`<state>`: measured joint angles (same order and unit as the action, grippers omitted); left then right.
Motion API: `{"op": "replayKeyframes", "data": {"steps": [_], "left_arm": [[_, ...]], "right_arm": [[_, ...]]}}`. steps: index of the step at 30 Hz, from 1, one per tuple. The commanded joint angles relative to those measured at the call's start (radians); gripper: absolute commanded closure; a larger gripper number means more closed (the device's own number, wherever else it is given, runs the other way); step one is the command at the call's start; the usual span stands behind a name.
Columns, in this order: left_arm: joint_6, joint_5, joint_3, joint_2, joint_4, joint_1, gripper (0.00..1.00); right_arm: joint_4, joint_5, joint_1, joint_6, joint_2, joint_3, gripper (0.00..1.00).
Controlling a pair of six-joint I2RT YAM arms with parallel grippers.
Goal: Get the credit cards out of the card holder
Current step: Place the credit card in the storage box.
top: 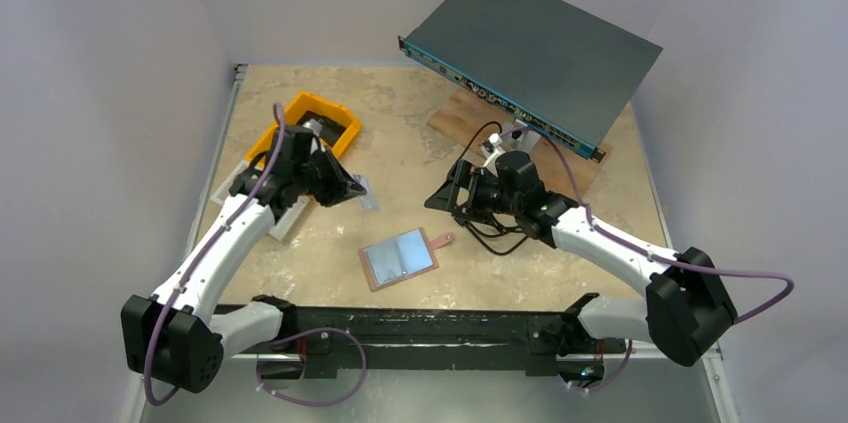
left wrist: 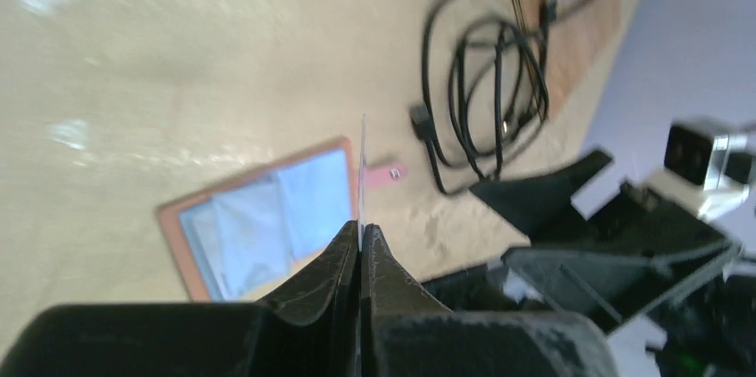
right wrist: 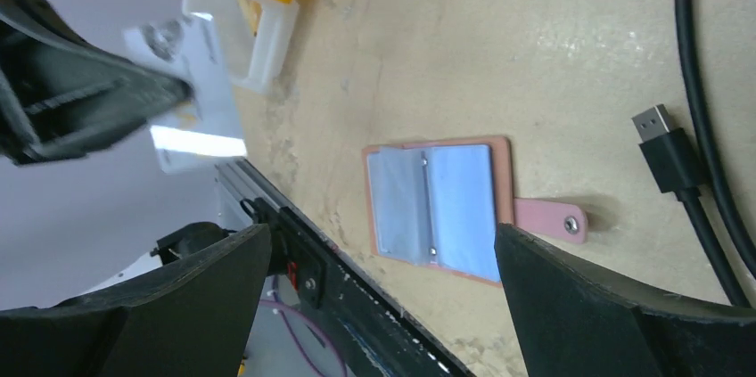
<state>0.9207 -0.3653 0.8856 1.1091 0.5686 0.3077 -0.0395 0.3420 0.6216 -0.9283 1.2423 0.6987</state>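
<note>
The card holder (top: 400, 258) lies open and flat near the table's front middle, its pale blue inside facing up and its snap strap (top: 441, 240) pointing right. My left gripper (top: 352, 189) hovers up and to the left of it, shut on one pale credit card (top: 370, 199). In the left wrist view that card (left wrist: 362, 168) shows edge-on between the closed fingers (left wrist: 339, 261), above the holder (left wrist: 267, 217). My right gripper (top: 441, 198) stands wide open with nothing in it, up and right of the holder (right wrist: 441, 208). The right wrist view shows the held card (right wrist: 192, 101).
A yellow bin (top: 312, 121) beside a white tray (top: 285, 218) sits at the left behind the left arm. A dark flat rack unit (top: 535, 48) rests tilted on a wooden board (top: 462, 118) at the back right. Black cable (top: 495, 235) with a USB plug (right wrist: 667, 159) lies right of the holder.
</note>
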Motion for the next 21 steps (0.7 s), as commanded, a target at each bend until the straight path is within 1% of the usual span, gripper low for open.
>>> {"op": "replayKeyframes", "data": {"steps": [1, 2, 3, 9, 13, 18, 21], "left_arm": [[-0.051, 0.343, 0.199, 0.066, 0.24, -0.061, 1.0], [-0.054, 0.423, 0.234, 0.096, 0.267, -0.071, 1.0], [-0.058, 0.45, 0.267, 0.129, 0.277, -0.086, 1.0], [-0.097, 0.513, 0.423, 0.32, 0.279, -0.211, 1.0], [-0.111, 0.472, 0.488, 0.43, 0.251, -0.285, 1.0], [-0.137, 0.455, 0.541, 0.548, 0.219, -0.337, 1.0], [-0.142, 0.428, 0.547, 0.596, 0.198, -0.367, 1.0]], "right_arm": [[0.092, -0.089, -0.002, 0.119, -0.021, 0.082, 0.01], [0.099, -0.09, -0.001, 0.126, -0.02, 0.086, 0.01], [0.103, -0.087, -0.001, 0.134, -0.02, 0.087, 0.01], [0.131, -0.071, -0.001, 0.165, -0.041, 0.081, 0.01], [0.136, -0.074, -0.001, 0.166, -0.068, 0.063, 0.01], [0.133, -0.07, -0.002, 0.171, -0.072, 0.058, 0.01], [0.134, -0.077, 0.0, 0.173, -0.068, 0.062, 0.01]]}}
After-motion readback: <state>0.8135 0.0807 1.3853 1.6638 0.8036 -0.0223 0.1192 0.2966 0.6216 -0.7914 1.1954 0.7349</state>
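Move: The left hand holds the card. The silver-card compartment of the yellow box lies about 15 cm ahead of it, 20 cm left and 14 cm below. At similar depth, the black-card compartment is some 24 cm ahead and 14 cm left, the white tray 3 cm ahead and 25 cm left, the open card holder 10 cm back and 7 cm right. From the right hand the silver-card compartment is roughly 13 cm ahead, 36 cm left, 12 cm below. Keeping the card pinched by its edge in the shut fingers, the left hand swings quickly left and forward, some 22 cm in all, to the silver-card compartment. It first rises about 2 cm, then sinks about 6 cm, slowing, while the wrist turns some 30 degrees counter-clockwise and the fingers come to point more steeply down. ##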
